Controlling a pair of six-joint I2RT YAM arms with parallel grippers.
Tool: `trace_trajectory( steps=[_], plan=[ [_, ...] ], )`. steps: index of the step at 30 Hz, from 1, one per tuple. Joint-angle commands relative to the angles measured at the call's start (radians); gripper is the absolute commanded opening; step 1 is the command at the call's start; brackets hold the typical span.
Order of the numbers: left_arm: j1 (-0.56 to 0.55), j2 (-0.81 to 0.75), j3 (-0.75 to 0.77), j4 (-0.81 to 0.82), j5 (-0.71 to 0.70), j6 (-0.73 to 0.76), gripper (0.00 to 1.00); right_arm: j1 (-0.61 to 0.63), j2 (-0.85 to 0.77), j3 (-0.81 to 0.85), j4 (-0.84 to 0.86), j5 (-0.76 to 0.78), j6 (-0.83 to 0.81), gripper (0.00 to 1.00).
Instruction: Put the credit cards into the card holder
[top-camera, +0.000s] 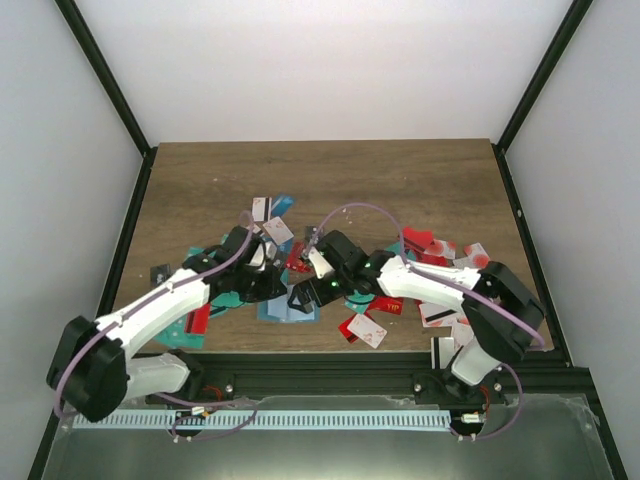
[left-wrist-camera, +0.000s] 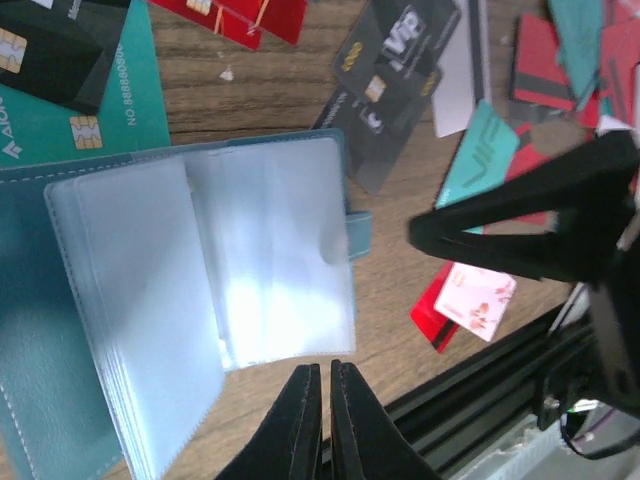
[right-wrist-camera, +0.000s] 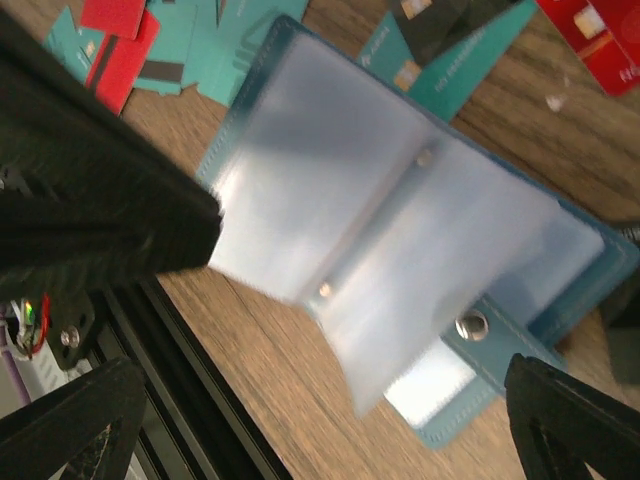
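The card holder (left-wrist-camera: 200, 290) lies open on the wood, teal-blue cover down and clear sleeves fanned up; its snap tab (right-wrist-camera: 470, 325) points to the right. My left gripper (left-wrist-camera: 325, 372) is shut with nothing between its fingers, hovering just off the sleeves' edge. My right gripper (right-wrist-camera: 322, 378) stands wide open above the holder (right-wrist-camera: 400, 220), with nothing in it. From above, both grippers, left (top-camera: 270, 287) and right (top-camera: 303, 295), meet over the holder (top-camera: 285, 310). Credit cards lie loose around it: a black one (left-wrist-camera: 390, 80), a teal one (left-wrist-camera: 90, 120), a red one (top-camera: 365, 328).
More cards are scattered to the right (top-camera: 440, 250) and the left (top-camera: 160, 272) of the holder. The table's black metal front rail (left-wrist-camera: 480, 390) runs close behind the left fingers. The right gripper's dark finger (left-wrist-camera: 540, 230) crosses the left wrist view.
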Motion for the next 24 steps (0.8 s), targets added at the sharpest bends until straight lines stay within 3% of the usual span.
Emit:
trace_trajectory(
  steps=[1, 10, 17, 24],
  plan=[
    [-0.002, 0.094, 0.023, 0.019, -0.008, 0.059, 0.06, -0.006, -0.061, -0.074, -0.006, 0.049, 0.015, 1.00],
    [0.002, 0.218, -0.008, -0.033, -0.163, 0.078, 0.06, -0.099, -0.250, -0.241, -0.004, 0.105, 0.044, 1.00],
    [0.001, 0.188, -0.020, -0.084, -0.229, 0.049, 0.08, -0.146, -0.405, -0.294, -0.094, 0.213, 0.052, 1.00],
    [-0.003, 0.131, 0.062, -0.122, -0.190, 0.044, 0.09, -0.150, -0.464, -0.267, -0.258, 0.351, 0.146, 1.00]
  ],
)
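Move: The card holder lies open beneath my left hand: its left page is about 4 cm to my left, level fore and aft, some 9 cm down, with a teal card about 7 cm ahead and 3 cm left. My empty right hand is heading for a teal card roughly 17 cm right, 3 cm ahead and 9 cm below. From that hand, the flowered card lies 17 cm right and 7 cm back, the black card 9 cm right and 7 cm ahead. I draw my right hand off the card holder, gripper kept wide open, and carry it about 12 cm right towards the teal card, dipping a little before coming up again and turning some 20 degrees clockwise. Meanwhile my left hand, fingers still shut, drops about 7 cm, then swings 4 cm left over the holder's left page, its fingers tilting some 20 degrees nearer vertical; contact with the page can't be seen. ##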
